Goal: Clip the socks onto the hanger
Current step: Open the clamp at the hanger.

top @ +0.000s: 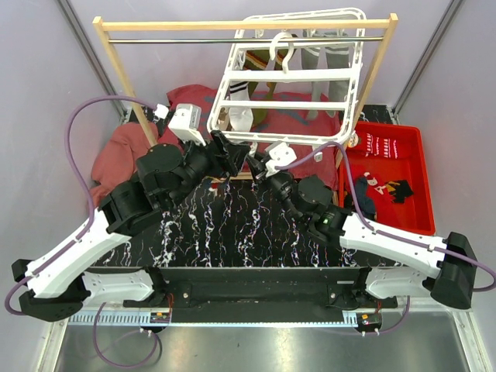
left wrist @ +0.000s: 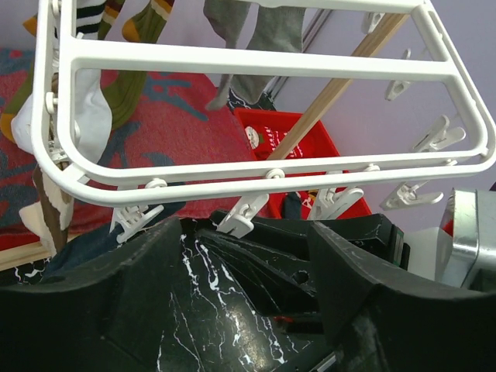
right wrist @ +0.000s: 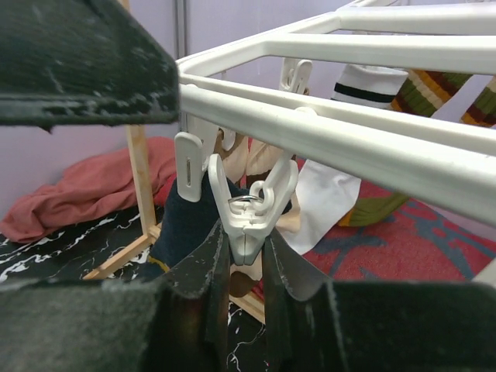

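The white hanger (top: 288, 75) hangs tilted from the rail, with several socks clipped to it: a white striped one (left wrist: 87, 116), an olive one (left wrist: 128, 89) and grey ones (left wrist: 263, 35). My right gripper (right wrist: 246, 236) is shut on the lower end of a white clip (right wrist: 249, 209) at the hanger's near edge. A navy sock (right wrist: 180, 225) hangs just behind it from the neighbouring clip (right wrist: 188, 167). My left gripper (left wrist: 242, 232) stands open right beside the right one, under the same edge, with nothing between its fingers. In the top view both grippers (top: 226, 151) (top: 254, 164) meet below the frame.
A red tray (top: 407, 167) at the right holds more socks (top: 391, 190). Red cloths (top: 116, 151) lie at the left and under the hanger. The wooden rail frame (top: 232, 25) stands at the back, its posts on either side of the hanger.
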Controlling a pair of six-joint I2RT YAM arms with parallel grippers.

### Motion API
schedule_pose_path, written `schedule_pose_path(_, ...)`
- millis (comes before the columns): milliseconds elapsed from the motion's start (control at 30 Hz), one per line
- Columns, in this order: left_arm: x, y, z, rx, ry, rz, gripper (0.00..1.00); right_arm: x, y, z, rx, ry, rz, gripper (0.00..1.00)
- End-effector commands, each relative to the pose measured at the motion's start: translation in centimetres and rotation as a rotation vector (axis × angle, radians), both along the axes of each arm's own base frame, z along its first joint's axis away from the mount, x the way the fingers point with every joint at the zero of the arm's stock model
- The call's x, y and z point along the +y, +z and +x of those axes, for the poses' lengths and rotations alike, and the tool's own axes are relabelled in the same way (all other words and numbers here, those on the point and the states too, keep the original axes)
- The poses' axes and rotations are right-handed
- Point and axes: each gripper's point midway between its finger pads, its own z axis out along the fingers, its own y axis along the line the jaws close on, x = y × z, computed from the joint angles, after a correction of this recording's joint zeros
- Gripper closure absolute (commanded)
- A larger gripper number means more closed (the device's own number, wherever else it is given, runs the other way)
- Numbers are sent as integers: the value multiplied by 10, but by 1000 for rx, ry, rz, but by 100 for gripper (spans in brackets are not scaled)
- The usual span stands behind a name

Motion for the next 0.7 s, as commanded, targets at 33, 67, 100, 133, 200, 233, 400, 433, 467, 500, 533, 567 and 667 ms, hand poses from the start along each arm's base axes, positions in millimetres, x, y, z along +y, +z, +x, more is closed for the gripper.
schedule_pose_path(33, -7, -4, 4, 8, 9, 0, 35, 5, 5, -3, -30, -60, -33, 93)
schedule_pose_path(67, -7, -4, 5, 7, 13, 4, 39, 6, 5, -3, -30, -62, -34, 93)
schedule_pose_path(100, -9, -5, 6, 7, 14, 7, 41, 8, 3, -3, -29, -63, -41, 92)
schedule_pose_path(133, -10, -7, 8, 9, 17, 13, 44, 9, 4, -5, -32, -62, -43, 93)
schedule_pose_path(200, -13, -8, 10, 7, 22, 16, 48, 11, 2, -5, -31, -65, -51, 92)
schedule_pose_path(233, -15, -11, 12, 10, 26, 24, 49, 13, 1, -6, -30, -63, -53, 92)
schedule_pose_path(400, -16, -14, 15, 5, 48, 47, 60, 17, 1, -9, -30, -53, -47, 92)
schedule_pose_path(433, -16, -16, 17, 6, 57, 53, 62, 17, 2, -10, -27, -51, -41, 92)
schedule_pose_path(467, -16, -16, 17, 5, 57, 54, 65, 18, 0, -10, -24, -50, -44, 92)
schedule_pose_path(500, -16, -15, 17, 3, 58, 54, 67, 18, 0, -10, -21, -49, -43, 92)
schedule_pose_path(533, -17, -16, 17, 4, 56, 58, 73, 17, -1, -10, -13, -50, -35, 92)
schedule_pose_path(567, -16, -17, 17, 2, 58, 63, 76, 17, -1, -11, -8, -47, -31, 91)
schedule_pose_path(667, -13, -17, 18, -2, 69, 68, 84, 13, 2, -15, 6, -35, 5, 88)
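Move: The clip at the hanger's near edge, its lower end already between the right fingers, lies about 2 cm ahead of the open left hand, 2 cm to its right and 3 cm below; from the right hand its middle is about 1 cm ahead and 2 cm up, not off to either side. The near rail runs roughly 3 cm above the clip, 1 cm farther out. A neighbouring clip hangs some 7 cm left of it and 1 cm farther out. Bring the left gripper down about 3 cm, easing some 1.5 cm forward and 1.5 cm to its right, to the clip under the near rail, and close its wide-open fingers around the clip's upper part as it settles. With the right, keep the pinch on the clip's lower end, shifting left by about 1 cm. ##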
